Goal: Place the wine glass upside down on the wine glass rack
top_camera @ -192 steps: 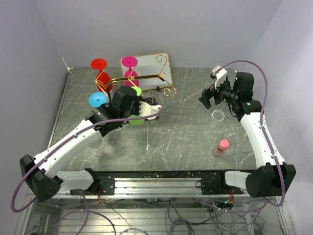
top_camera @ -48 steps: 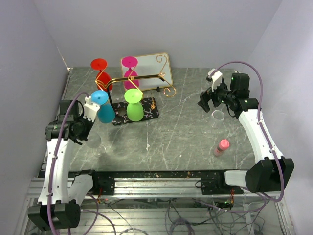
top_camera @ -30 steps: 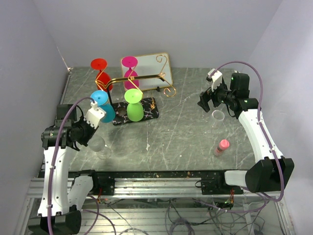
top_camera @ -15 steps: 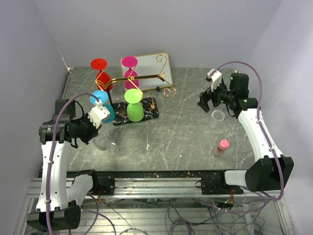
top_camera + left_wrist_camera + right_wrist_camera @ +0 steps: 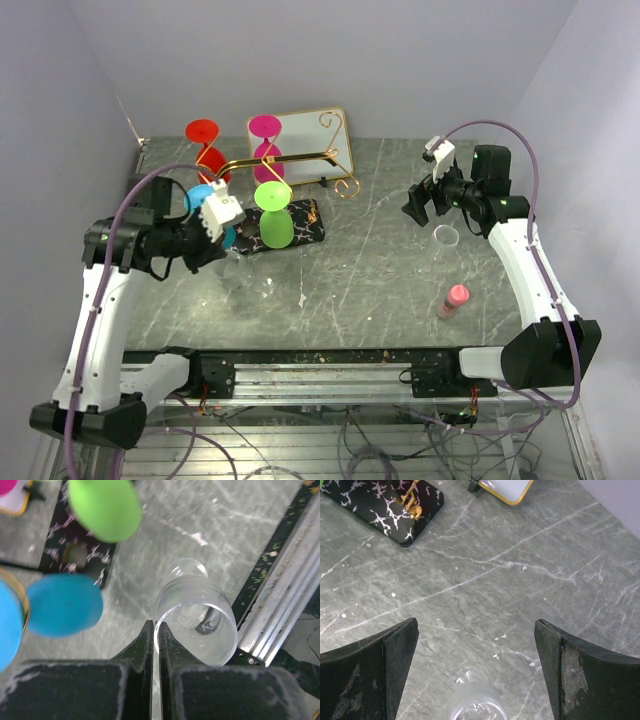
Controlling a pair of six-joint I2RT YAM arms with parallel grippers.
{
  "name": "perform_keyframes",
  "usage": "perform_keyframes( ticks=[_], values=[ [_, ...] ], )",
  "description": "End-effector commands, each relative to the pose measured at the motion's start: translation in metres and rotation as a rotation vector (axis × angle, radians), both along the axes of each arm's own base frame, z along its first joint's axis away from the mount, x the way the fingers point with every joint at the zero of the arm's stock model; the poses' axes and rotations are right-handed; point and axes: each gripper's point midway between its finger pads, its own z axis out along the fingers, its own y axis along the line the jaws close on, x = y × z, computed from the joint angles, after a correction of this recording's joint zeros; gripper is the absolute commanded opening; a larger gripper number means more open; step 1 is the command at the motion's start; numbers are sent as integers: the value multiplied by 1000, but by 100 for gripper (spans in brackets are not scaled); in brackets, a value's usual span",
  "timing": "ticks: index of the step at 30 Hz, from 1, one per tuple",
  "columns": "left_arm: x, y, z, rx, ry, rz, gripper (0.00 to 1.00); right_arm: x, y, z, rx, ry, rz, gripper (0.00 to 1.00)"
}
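My left gripper (image 5: 222,255) (image 5: 155,630) is shut on the rim of a clear wine glass (image 5: 238,274) (image 5: 196,615), which it holds above the table just in front of the rack's left end. The wine glass rack (image 5: 285,160) is a gold wire stand on a black marbled base (image 5: 305,228) (image 5: 75,545) (image 5: 380,505). Upside down on it hang a red glass (image 5: 205,140), a pink glass (image 5: 266,135), a blue glass (image 5: 198,198) (image 5: 62,605) and a green glass (image 5: 272,215) (image 5: 105,507). My right gripper (image 5: 420,205) (image 5: 476,625) is open above a second clear glass (image 5: 446,236) (image 5: 472,705), not touching it.
A gold-rimmed white tray (image 5: 312,130) (image 5: 502,487) leans behind the rack. A small pink bottle (image 5: 453,299) stands on the grey marble table at the front right. Walls close in the left, back and right sides.
My left arm has lifted the clear glass off the table and swung it right, closer to the rack. The right arm has barely moved.
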Motion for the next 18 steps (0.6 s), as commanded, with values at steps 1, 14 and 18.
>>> perform_keyframes(
  ticks=[1, 14, 18],
  values=[
    [5, -46, 20, -70, -3, -64, 7, 2, 7, 24, 24, -36, 32, 100],
    [27, -133, 121, -288, -106, -215, 7, -5, 19, 86, 153, -84, 13, 97],
    [48, -149, 168, -420, -153, -143, 7, -11, 27, 128, 227, -118, 25, 95]
  ],
)
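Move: The left hand already pinches the clear wine glass by its rim, foot pointing away. The rack's free near-right hook lies about 16 cm ahead and 24 cm to its right, slightly below. The green glass hangs about 14 cm ahead, 10 cm right and 7 below; the blue one 14 ahead, 3 left and 8 below. From the empty right hand, that hook is some 15 cm left and 4 cm ahead, about level. Left arm carries the pinched glass 13 cm right, then 10 cm up towards the rack's right end; right hand rises. ##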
